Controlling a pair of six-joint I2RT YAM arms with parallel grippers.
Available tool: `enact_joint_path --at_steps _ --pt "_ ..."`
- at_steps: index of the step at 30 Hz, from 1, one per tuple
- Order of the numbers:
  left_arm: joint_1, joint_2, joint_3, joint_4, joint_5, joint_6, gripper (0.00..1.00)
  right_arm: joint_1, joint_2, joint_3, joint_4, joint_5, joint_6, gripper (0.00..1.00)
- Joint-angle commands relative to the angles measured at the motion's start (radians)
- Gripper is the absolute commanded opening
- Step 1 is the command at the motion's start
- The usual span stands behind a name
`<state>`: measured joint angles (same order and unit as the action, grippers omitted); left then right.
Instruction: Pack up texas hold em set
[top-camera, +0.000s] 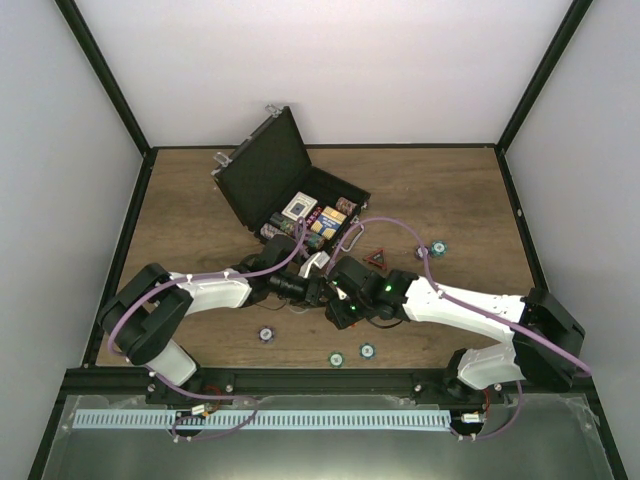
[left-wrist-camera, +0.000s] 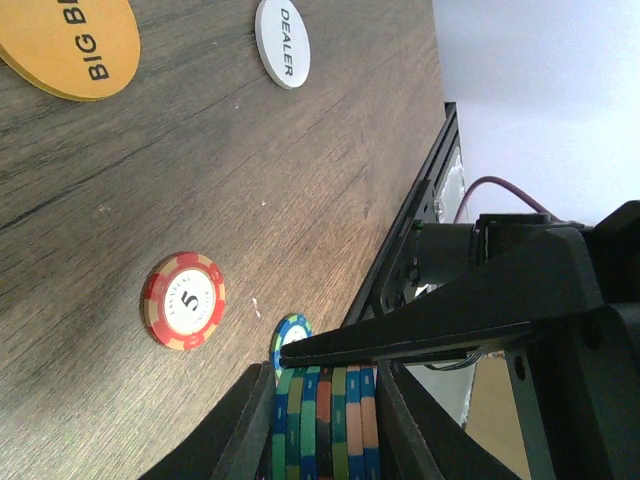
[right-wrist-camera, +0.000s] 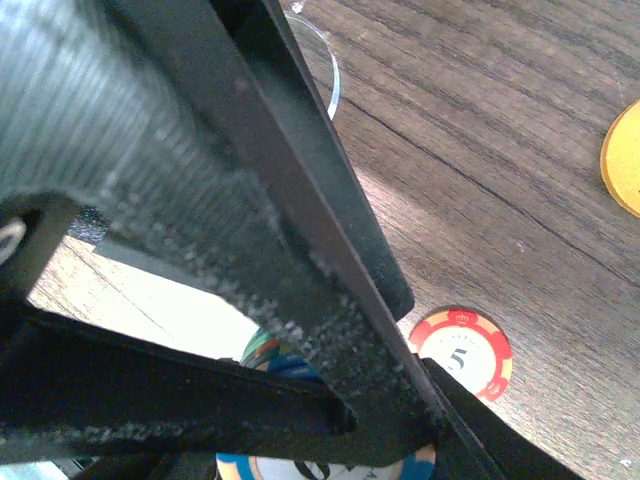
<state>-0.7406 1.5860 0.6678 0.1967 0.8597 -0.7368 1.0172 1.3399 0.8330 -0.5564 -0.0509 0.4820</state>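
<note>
The black briefcase (top-camera: 262, 172) stands open at the back, with card decks (top-camera: 298, 207) and chip rows inside. Both grippers meet mid-table. My left gripper (left-wrist-camera: 325, 400) is shut on a stack of poker chips (left-wrist-camera: 324, 425), its fingers flat against both end faces. One finger (left-wrist-camera: 430, 330) of my right gripper (top-camera: 346, 304) lies across the stack's rims, and in the right wrist view a blue and white chip face (right-wrist-camera: 330, 468) sits low between dark fingers. On the wood lie a red 5 chip (left-wrist-camera: 184, 300), a blue chip (left-wrist-camera: 289, 335), an orange button (left-wrist-camera: 70, 40) and a white DEALER button (left-wrist-camera: 283, 40).
Loose chips lie near the front edge (top-camera: 266, 334) (top-camera: 337, 357) (top-camera: 367, 350) and to the right (top-camera: 438, 248). A triangular marker (top-camera: 377, 259) rests just behind the right arm. A black frame rail (top-camera: 320, 378) borders the table's near edge.
</note>
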Motion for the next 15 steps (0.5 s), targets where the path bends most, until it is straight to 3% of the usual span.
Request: enact_joint_path --at_steps 1,7,15 --pt "-0.041 -0.006 0.004 -0.001 0.056 0.021 0.14 -0.020 -0.010 0.014 0.113 0.043 -0.004 0.40" --pt "-0.040 -0.031 0.018 0.013 0.004 0.006 0.13 -0.020 -0.053 -0.012 0.116 0.047 -0.008 0.66" --pt "0.011 -0.036 0.072 -0.069 -0.065 0.080 0.12 -0.021 -0.110 -0.019 0.102 0.057 -0.018 0.88"
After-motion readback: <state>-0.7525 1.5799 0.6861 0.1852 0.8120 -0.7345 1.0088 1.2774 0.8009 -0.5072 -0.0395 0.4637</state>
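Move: The chip stack is already pinched in both hands, right between the pads of each, about 8 cm above the table. On the table below, counted from the left hand, the red 5 chip lies some 4 cm back and 4 cm to the right, the big blind chip about 4 cm ahead and 5 cm to the right, and the clear ring level with it and 7 cm to the left. The chip stack stays clamped face to face between the left fingers, which keep their grip and hold almost in place, while the right fingers open from their grip across its rim to about twice the gap and let go. The right hand then begins to rise by a bit over 1 cm, tilting only slightly. ##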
